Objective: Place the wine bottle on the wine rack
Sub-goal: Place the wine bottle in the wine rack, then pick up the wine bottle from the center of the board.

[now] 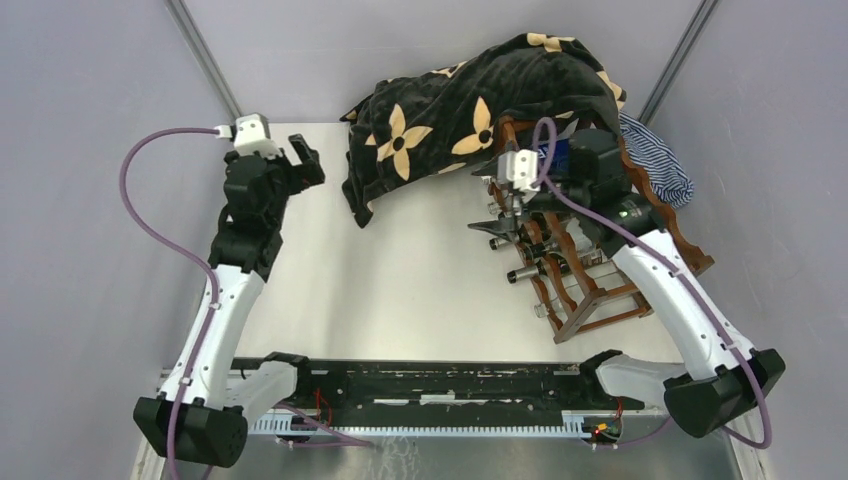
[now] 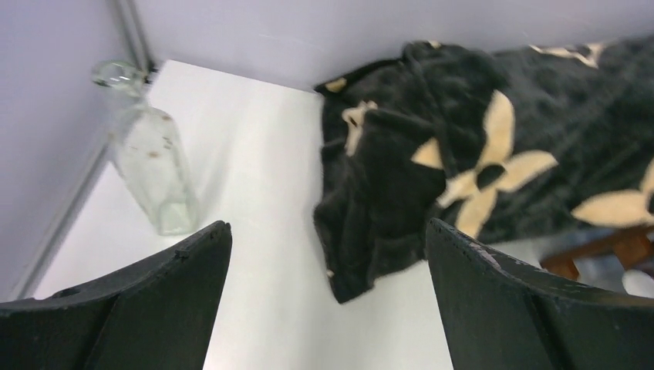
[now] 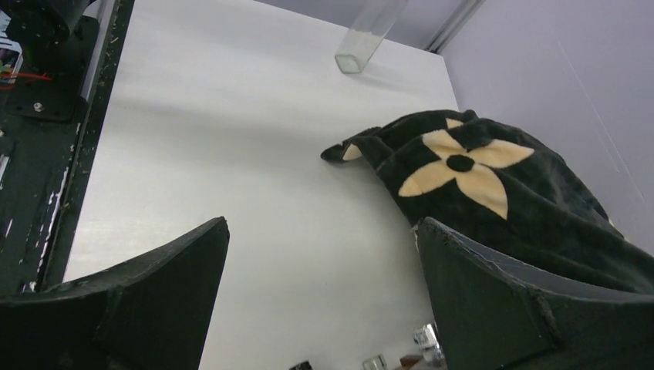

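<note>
The wine bottle [image 2: 150, 162], clear glass with a square body, stands upright in the far left corner of the table; it also shows in the right wrist view [image 3: 362, 42]. My left gripper [image 2: 328, 223] is open and empty, to the right of the bottle and apart from it [image 1: 305, 160]. The wine rack [image 1: 600, 290], dark reddish-brown wood, stands at the right with several bottles [image 1: 530, 270] lying in it. My right gripper [image 3: 322, 221] is open and empty, over the rack's left front [image 1: 497, 220].
A black blanket with beige flowers [image 1: 470, 110] drapes over the back of the rack and spills onto the table. A blue-striped cloth [image 1: 660, 160] lies behind the rack. Grey walls close in the table at the back and both sides.
</note>
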You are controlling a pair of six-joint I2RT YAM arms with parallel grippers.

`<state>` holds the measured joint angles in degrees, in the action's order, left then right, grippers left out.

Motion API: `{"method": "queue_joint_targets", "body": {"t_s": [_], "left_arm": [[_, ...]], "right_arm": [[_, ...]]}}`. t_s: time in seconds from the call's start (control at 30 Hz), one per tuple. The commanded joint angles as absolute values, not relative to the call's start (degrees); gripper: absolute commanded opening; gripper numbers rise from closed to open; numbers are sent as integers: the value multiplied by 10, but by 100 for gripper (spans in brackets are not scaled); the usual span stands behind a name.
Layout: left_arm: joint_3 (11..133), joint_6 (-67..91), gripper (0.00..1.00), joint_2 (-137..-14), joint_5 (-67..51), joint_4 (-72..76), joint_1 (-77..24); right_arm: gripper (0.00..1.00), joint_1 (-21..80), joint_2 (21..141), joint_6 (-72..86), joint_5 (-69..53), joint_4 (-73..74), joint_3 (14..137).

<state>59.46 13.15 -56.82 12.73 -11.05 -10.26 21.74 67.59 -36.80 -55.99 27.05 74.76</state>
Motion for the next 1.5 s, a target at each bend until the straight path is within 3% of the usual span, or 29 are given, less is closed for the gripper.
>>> {"method": "queue_joint_targets", "body": {"t_s": [0.0, 0.23, 0.57, 0.87, 1.07, 1.2, 1.37, 1.47], "left_arm": [[640, 162, 100, -607, 112, -114, -25], [623, 156, 100, -672, 89, -44, 115], [723, 52, 100, -820, 37, -45, 141], [767, 32, 99, -893, 60, -46, 149], [801, 37, 88, -937, 49, -36, 149], [830, 47, 70, -969, 50, -39, 149], [851, 57, 68, -989, 68, -37, 147], [853, 55, 61, -992, 75, -38, 145]], "right_arm": [[98, 288, 701, -287, -424, 156, 736], [98, 363, 749, -272, -374, 132, 709], [98, 390, 724, -237, -375, -11, 546], [98, 390, 735, -230, -399, -22, 534], [98, 391, 744, -234, -410, -19, 533], [98, 391, 749, -236, -414, -16, 533], [98, 391, 754, -239, -419, -13, 533], [98, 390, 758, -242, -420, -10, 535]]}}
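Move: The clear glass bottle stands upright near the table's left side, its middle about 15 cm ahead of the open left hand, some 18 cm to its left and 21 cm below. The dark blanket's near corner lies about 25 cm right of the bottle and 3 cm nearer the base; the table's left edge runs some 13 cm left of the bottle. From the right hand the bottle is roughly 58 cm left, 18 cm ahead and 24 cm lower. Closing in around the clear bottle's neck, the left hand first swings left, then reaches forward and sinks: about 18 cm left, 15 forward and 10 down overall, its fingers tipping down and turning counter-clockwise. Late on they narrow by about a third around the neck; contact can't be seen. The right hand, still empty and open, shifts left and then sinks some 14 cm, leaving the rack. ##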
